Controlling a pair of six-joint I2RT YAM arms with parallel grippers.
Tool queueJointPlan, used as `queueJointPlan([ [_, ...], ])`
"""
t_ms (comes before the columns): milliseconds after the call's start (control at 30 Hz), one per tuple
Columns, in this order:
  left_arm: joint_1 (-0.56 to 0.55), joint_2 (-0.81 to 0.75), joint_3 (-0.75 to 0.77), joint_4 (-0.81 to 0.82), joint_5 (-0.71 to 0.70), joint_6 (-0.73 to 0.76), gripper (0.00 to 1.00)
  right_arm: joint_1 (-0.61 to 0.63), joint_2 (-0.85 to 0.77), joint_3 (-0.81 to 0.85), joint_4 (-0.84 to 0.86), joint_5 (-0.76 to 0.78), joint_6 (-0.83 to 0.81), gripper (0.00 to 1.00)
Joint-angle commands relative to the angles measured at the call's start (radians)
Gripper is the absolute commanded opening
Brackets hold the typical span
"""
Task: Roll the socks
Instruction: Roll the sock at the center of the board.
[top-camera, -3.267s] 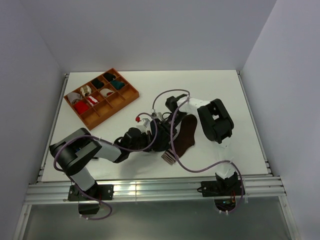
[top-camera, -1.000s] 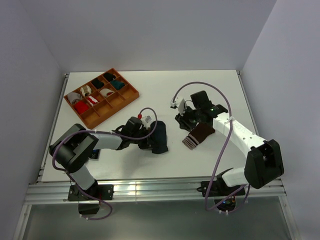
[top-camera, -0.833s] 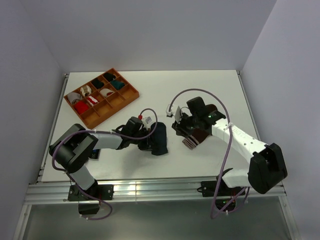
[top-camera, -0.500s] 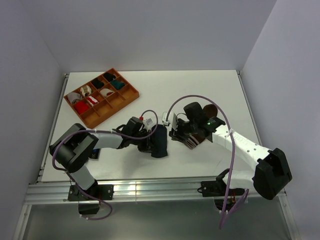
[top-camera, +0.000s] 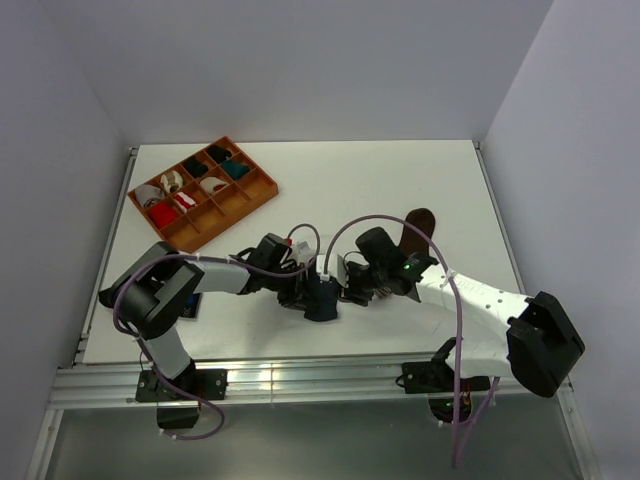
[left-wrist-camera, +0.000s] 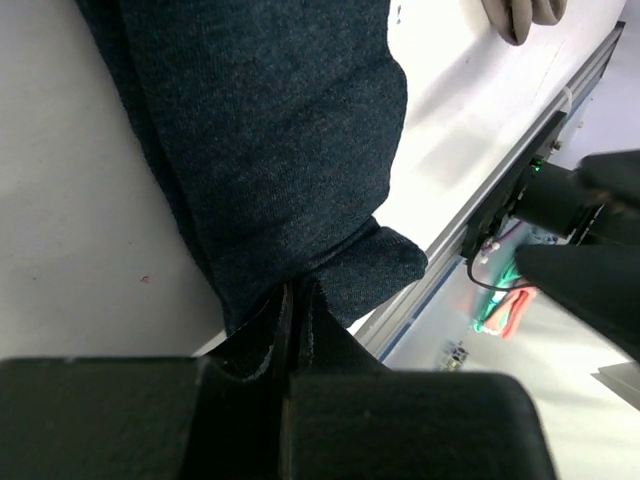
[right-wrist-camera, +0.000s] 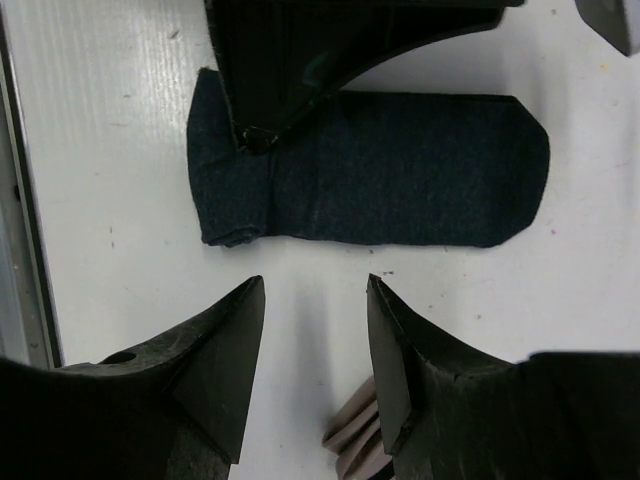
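The dark navy sock (top-camera: 322, 300) lies flat near the table's front middle. In the right wrist view the navy sock (right-wrist-camera: 400, 170) stretches sideways just past my right fingertips. My left gripper (left-wrist-camera: 297, 295) is shut, pinching the navy sock (left-wrist-camera: 270, 130) at one edge. My right gripper (right-wrist-camera: 315, 290) stands open over bare table, close beside the navy sock. The brown sock (top-camera: 418, 225) trails away to the right behind the right gripper (top-camera: 352, 285). Its pale-striped cuff (right-wrist-camera: 352, 445) peeks out under the right-hand finger.
An orange divided tray (top-camera: 235, 218) with several small rolled bundles sits at the back left. The aluminium rail of the table's front edge (top-camera: 300, 380) runs past the arms' bases. Grey walls close in both sides.
My right arm has shifted a little beside the navy sock, and its jaws stand a little wider. The left gripper stays shut on the navy sock.
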Motion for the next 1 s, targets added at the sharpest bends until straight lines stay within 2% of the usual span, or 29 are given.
queueJointPlan([
  [0, -0.006, 0.055, -0.017, -0.113, -0.034, 0.009, 0.0, 0.032, -0.015, -0.014, 0.061, 0.004, -0.011, 0.53],
  [167, -0.004, 0.087, -0.014, -0.101, -0.003, -0.024, 0.0, 0.11, -0.019, -0.044, 0.081, 0.013, -0.01, 0.53],
  [533, 0.019, 0.09, 0.026, -0.166, -0.014, -0.002, 0.0, 0.287, 0.03, -0.084, 0.124, 0.169, -0.04, 0.55],
  [967, 0.036, 0.094, 0.035, -0.163, 0.007, 0.009, 0.0, 0.385, 0.155, -0.07, 0.165, 0.301, -0.03, 0.54],
])
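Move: The near, folded end of the navy sock is what my right hand goes for: about 6 cm back, 5 cm to the left and 7 cm below it. The sock's body runs forward from there, its middle 2 cm ahead, 5 cm left and equally low. The brown sock's middle lies some 11 cm ahead and 13 cm right. From my left hand, already pinching the navy sock, the near end is roughly 2 cm back and 2 cm right. I draw my right hand back about 6 cm with some 3 cm to the left, then sink it, about 6 cm in all, to the navy sock's near end, turning it counter-clockwise some 15 degrees and tipping the fingers more steeply down, still half open. My left hand stays almost in place, keeps its pinch on the sock and rolls by roughly ten degrees. ##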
